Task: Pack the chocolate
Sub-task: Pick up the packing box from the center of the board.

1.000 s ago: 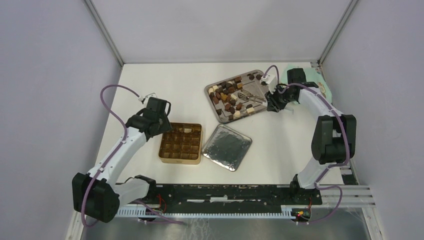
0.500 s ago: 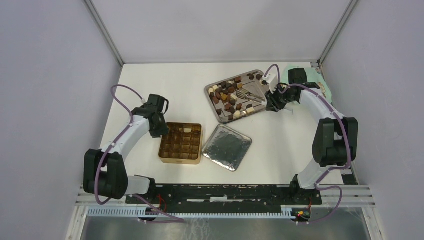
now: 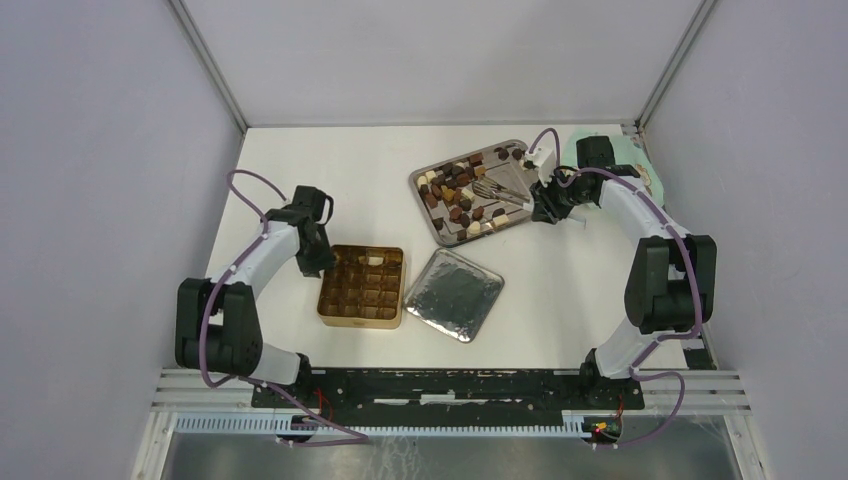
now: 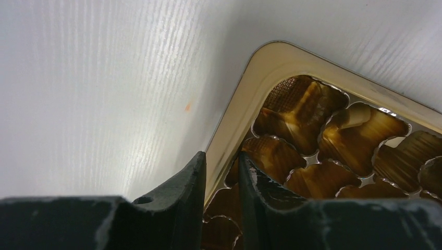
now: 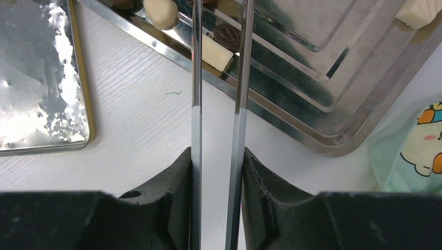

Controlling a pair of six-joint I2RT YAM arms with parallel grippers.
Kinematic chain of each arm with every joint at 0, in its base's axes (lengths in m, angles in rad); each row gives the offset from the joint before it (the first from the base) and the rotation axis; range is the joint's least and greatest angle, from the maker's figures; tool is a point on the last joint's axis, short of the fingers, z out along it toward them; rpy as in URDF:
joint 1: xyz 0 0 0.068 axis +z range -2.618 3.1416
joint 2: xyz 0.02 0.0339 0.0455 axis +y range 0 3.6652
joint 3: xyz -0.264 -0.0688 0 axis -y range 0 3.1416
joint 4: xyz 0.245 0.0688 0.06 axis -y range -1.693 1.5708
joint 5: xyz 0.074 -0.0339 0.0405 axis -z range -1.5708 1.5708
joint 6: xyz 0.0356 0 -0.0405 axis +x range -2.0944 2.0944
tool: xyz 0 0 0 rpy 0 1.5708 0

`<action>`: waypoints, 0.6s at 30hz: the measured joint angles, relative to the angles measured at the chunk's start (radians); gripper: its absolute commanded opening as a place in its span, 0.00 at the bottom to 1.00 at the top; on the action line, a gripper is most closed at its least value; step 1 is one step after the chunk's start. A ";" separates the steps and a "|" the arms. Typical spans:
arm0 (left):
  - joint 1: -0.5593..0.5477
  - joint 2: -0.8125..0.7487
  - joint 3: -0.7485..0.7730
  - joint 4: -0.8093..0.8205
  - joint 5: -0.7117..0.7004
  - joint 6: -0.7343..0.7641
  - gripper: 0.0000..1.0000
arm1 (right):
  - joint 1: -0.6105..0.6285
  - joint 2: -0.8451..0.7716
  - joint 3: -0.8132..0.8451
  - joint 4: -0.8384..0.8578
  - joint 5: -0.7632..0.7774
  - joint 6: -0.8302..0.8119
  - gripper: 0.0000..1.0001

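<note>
The chocolate [image 3: 452, 190] lies as several dark, brown and cream pieces on a steel tray [image 3: 420, 178] at the back. In the right wrist view a cream piece [image 5: 160, 11] and a dark one [image 5: 226, 35] show near the tray rim [image 5: 323, 140]. My right gripper [image 3: 548, 207] [image 5: 218, 161] is shut on the silver tongs [image 3: 500, 192] [image 5: 196, 78], whose tips reach over the tray. My left gripper [image 3: 318, 265] [image 4: 223, 161] straddles the left rim of the gold tin [image 3: 361, 320] [image 4: 245, 88], one finger outside and one inside, pinching the wall. No piece sits in the tin.
The tin's silver lid [image 3: 458, 293] [image 5: 36, 78] lies right of the tin, between it and the tray. A pale green printed cloth [image 3: 630, 160] [image 5: 417, 151] lies at the back right beside the tray. Ribbed gold-brown paper cups [image 4: 297, 109] line the tin's cells.
My left arm moved down to the tin's left edge and its jaws narrowed onto the rim. The right gripper and tongs barely moved.
</note>
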 measured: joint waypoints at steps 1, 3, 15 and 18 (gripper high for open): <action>0.000 0.010 0.000 0.000 0.005 0.001 0.32 | 0.000 0.000 0.000 0.000 -0.002 0.000 0.00; 0.000 0.029 0.000 0.002 0.019 0.005 0.28 | 0.000 0.000 0.000 0.000 -0.006 0.001 0.00; 0.002 0.029 -0.005 0.047 0.041 0.048 0.02 | 0.000 -0.003 0.000 -0.005 -0.019 0.002 0.00; 0.001 -0.019 -0.027 0.059 0.036 0.066 0.02 | 0.000 -0.003 0.002 -0.013 -0.024 0.002 0.00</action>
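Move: The packing box lies right by my left hand: its left wall is between my open fingers near the far-left corner, its middle about 10 cm to the right, 4 cm back and 3 cm below. The silver tray is roughly 32 cm to the right and 6 cm back, the chocolate tray about 37 cm right and 18 cm ahead. From my right hand the box's middle is some 45 cm left and 18 cm back. My left hand sinks about 1 cm over the box's left wall and closes its fingers on it, pinching it just below the far-left corner. Then, keeping that pinch, I come up again by about 1 cm, the wrist barely turning. My right hand keeps still with the tongs in its grip. ##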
